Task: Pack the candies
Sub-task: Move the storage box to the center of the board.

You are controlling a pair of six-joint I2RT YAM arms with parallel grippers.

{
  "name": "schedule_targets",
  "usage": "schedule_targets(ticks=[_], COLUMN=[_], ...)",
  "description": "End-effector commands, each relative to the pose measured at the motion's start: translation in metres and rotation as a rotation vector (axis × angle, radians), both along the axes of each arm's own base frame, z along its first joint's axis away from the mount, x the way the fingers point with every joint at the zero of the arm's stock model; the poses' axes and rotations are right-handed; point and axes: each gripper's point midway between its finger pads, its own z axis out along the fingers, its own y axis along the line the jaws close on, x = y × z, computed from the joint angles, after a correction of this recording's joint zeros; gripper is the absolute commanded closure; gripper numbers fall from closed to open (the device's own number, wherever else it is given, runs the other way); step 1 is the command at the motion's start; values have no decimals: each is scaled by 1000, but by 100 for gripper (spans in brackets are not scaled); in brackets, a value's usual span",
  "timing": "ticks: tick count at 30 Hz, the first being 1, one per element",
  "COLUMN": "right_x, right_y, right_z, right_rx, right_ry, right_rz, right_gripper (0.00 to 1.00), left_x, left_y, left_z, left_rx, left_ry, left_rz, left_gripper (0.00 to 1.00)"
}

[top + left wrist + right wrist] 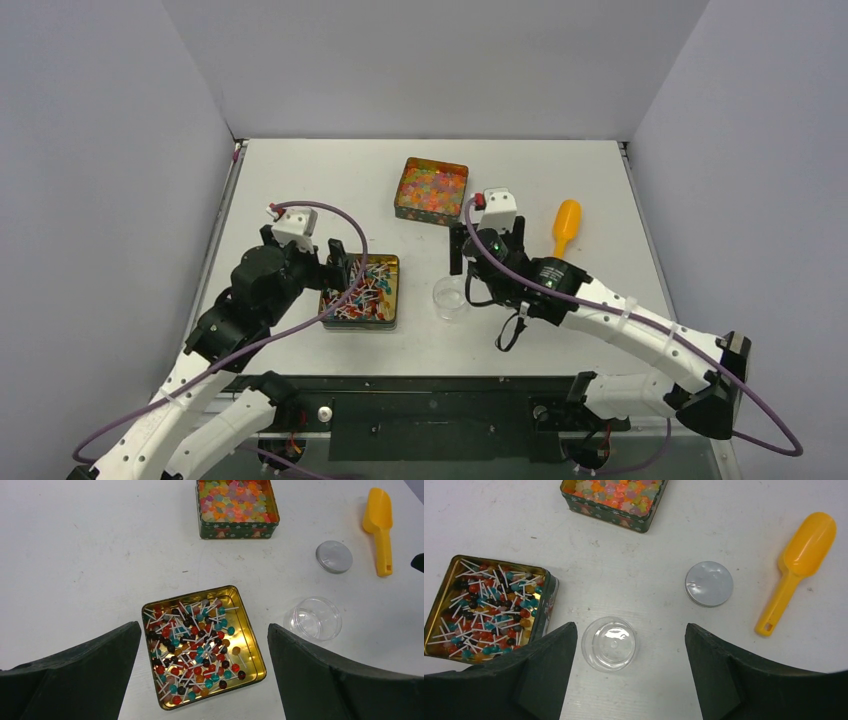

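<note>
Tiny red, blue and dark candies (200, 650) on white sticks fill a gold square tin (249, 645); they also show in the right wrist view as candies (489, 610). Orange, yellow, pink and green candies (232, 500) fill a green tin (432, 188) farther back. My left gripper (203, 627) hangs open above the gold tin, with a finger (75, 680) at each side. My right gripper (630, 627) is open over an empty clear jar (610, 644) that stands closer to its left finger. Neither gripper holds anything.
A round silver lid (708, 583) lies flat behind the jar. An orange scoop (799, 565) lies to the right of the lid, handle towards me. In the top view the gold tin (360, 290) sits left of the jar (452, 297). Grey walls enclose the white table (300, 180).
</note>
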Motion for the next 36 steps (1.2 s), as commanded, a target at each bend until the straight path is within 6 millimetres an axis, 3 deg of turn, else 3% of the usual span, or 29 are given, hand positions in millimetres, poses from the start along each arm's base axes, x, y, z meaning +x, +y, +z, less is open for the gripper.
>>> schedule_targets(ticks=[1, 11, 20, 23, 24, 25, 28, 32, 33, 36], right_x=[20, 88, 154, 172, 177, 182, 200, 223, 229, 241], right_y=[28, 33, 20, 18, 20, 20, 20, 21, 22, 20], right_z=[22, 5, -12, -29, -26, -37, -42, -72, -70, -89], right_rx=[85, 63, 68, 56, 66, 50, 58, 34, 40, 25], right_ry=[2, 67, 112, 146, 143, 165, 173, 212, 206, 240], right_rz=[33, -97, -207, -226, -225, -231, -246, -267, -273, -289], right_gripper=[25, 32, 40, 41, 41, 41, 43, 47, 48, 49], left_x=[3, 5, 5, 5, 6, 6, 6, 4, 4, -2], left_y=[5, 12, 12, 11, 11, 11, 10, 7, 7, 2], left_z=[15, 16, 14, 14, 13, 13, 12, 12, 13, 15], left_rx=[-53, -54, -50, -54, -55, -55, -57, -62, -69, -101], left_ry=[-40, -48, -42, -40, -37, -36, -31, -22, -23, -11], left_rz=[24, 49, 46, 42, 43, 42, 36, 24, 24, -5], left_gripper=[4, 4, 4, 4, 4, 4, 4, 4, 4, 4])
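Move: The storage box with the star gummies lies about 29 cm ahead of the right hand, some 8 cm to its left and 21 cm below. Almost right under that hand, 3 cm to its left, stands the clear cup, with the lollipop tin level with it and 21 cm to the left; the round lid is about 12 cm ahead and 10 cm right. From the left hand, the storage box is some 29 cm ahead and 13 cm right. Send the right gripper forward about 23 cm, away from above the cup and out to the near right corner of the gummy storage box, sinking some 9 cm, mostly in the second half. On the way tip the fingers down and swing them clockwise, about 15 degrees each, and narrow them from three-quarters to half open, touching nothing yet. ##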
